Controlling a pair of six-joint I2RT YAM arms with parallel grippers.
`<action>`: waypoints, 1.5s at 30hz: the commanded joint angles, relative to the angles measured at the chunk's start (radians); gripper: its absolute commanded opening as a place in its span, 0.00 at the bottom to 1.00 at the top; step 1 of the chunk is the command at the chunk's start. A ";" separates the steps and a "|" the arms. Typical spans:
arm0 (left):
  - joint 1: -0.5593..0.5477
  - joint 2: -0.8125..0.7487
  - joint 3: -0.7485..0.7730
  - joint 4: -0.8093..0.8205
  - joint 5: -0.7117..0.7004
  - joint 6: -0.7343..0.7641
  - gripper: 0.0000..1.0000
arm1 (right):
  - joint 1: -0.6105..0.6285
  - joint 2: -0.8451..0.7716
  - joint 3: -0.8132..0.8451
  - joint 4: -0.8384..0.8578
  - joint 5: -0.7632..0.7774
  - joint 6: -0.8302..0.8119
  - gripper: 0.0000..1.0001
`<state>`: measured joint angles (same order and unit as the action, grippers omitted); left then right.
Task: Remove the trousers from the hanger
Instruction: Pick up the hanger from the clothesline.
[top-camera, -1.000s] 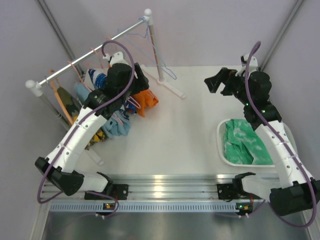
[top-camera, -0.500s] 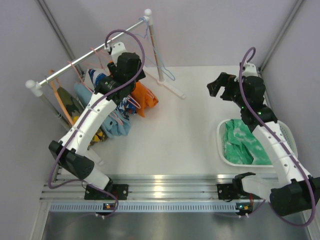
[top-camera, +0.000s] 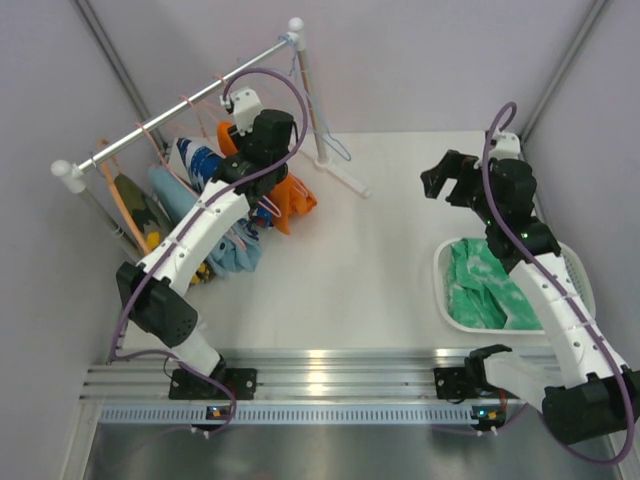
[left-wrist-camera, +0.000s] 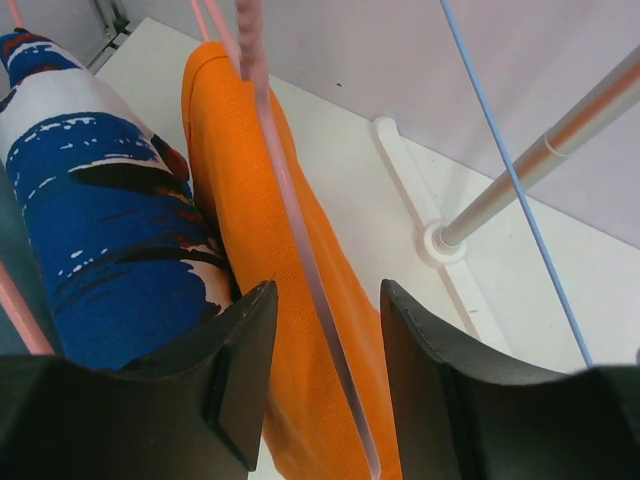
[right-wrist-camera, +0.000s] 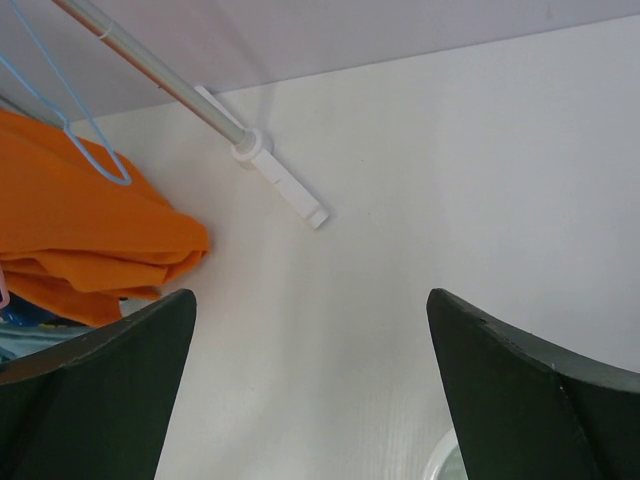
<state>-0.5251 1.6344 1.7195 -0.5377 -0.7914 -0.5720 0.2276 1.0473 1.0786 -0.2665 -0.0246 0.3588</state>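
Observation:
Orange trousers (left-wrist-camera: 250, 200) hang on a pink hanger (left-wrist-camera: 296, 240) from the rail (top-camera: 180, 105). Beside them hang blue-and-white patterned trousers (left-wrist-camera: 90, 220). My left gripper (left-wrist-camera: 325, 400) is open. Its jaws straddle the hanger's arm and the orange cloth with a gap on each side. From above, the left gripper (top-camera: 262, 172) sits over the orange trousers (top-camera: 292, 200). Light blue (top-camera: 235, 252) and camouflage trousers (top-camera: 135, 200) hang further left. Mint green trousers (top-camera: 490, 285) lie in the white basket (top-camera: 440, 290). My right gripper (top-camera: 440, 180) is wide open over bare table (right-wrist-camera: 330, 330).
The rack's upright post (left-wrist-camera: 540, 165) and its white foot (right-wrist-camera: 275, 170) stand at the back centre. An empty blue hanger (right-wrist-camera: 75, 110) dangles near the post. Grey walls close in behind and on both sides. The basket rim (right-wrist-camera: 440, 465) lies just below the right gripper.
My left arm has reached further back toward the rail, and its jaws have narrowed around the orange trousers' hanger. The right gripper has drifted slightly right, still wide open.

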 joint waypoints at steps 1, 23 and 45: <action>0.004 -0.030 -0.046 0.130 -0.065 -0.012 0.51 | 0.013 -0.013 -0.005 -0.005 0.017 -0.018 1.00; -0.058 0.084 -0.058 0.223 -0.273 0.000 0.48 | 0.013 -0.055 -0.039 -0.046 0.057 -0.041 0.99; -0.087 0.140 -0.015 0.185 -0.371 -0.012 0.00 | 0.013 -0.050 -0.028 -0.059 0.040 -0.064 0.98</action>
<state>-0.6102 1.7832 1.6516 -0.3702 -1.1381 -0.6044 0.2276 1.0096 1.0336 -0.3397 0.0181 0.3065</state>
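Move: The pink hanger with the orange trousers has its sloping arm some 3 cm ahead of the left fingers and about 4 cm below them, on the line between the tips. The orange trousers hang about 5 cm ahead, 2 cm left and 12 cm below; the blue patterned trousers are roughly 2 cm ahead, 10 cm left and 12 cm below. The empty blue hanger hangs about 8 cm ahead, 11 cm right and 2 cm below. From the right hand the pink hanger lies some 10 cm ahead, 36 cm left and 2 cm below. The left hand first edges barely 2 cm forward with its fingers about half open, then sinks onto the pink hanger's arm, ending about 5 cm lower and shifting some 2 cm right on the way down while it turns roughly 15 degrees counter-clockwise, and only once down does it shut the fingers and pinch the hanger between the tips. Meanwhile the right hand, still wide open and empty, settles about 3 cm, mostly down and a little back and to its right, well away from the clothes. ##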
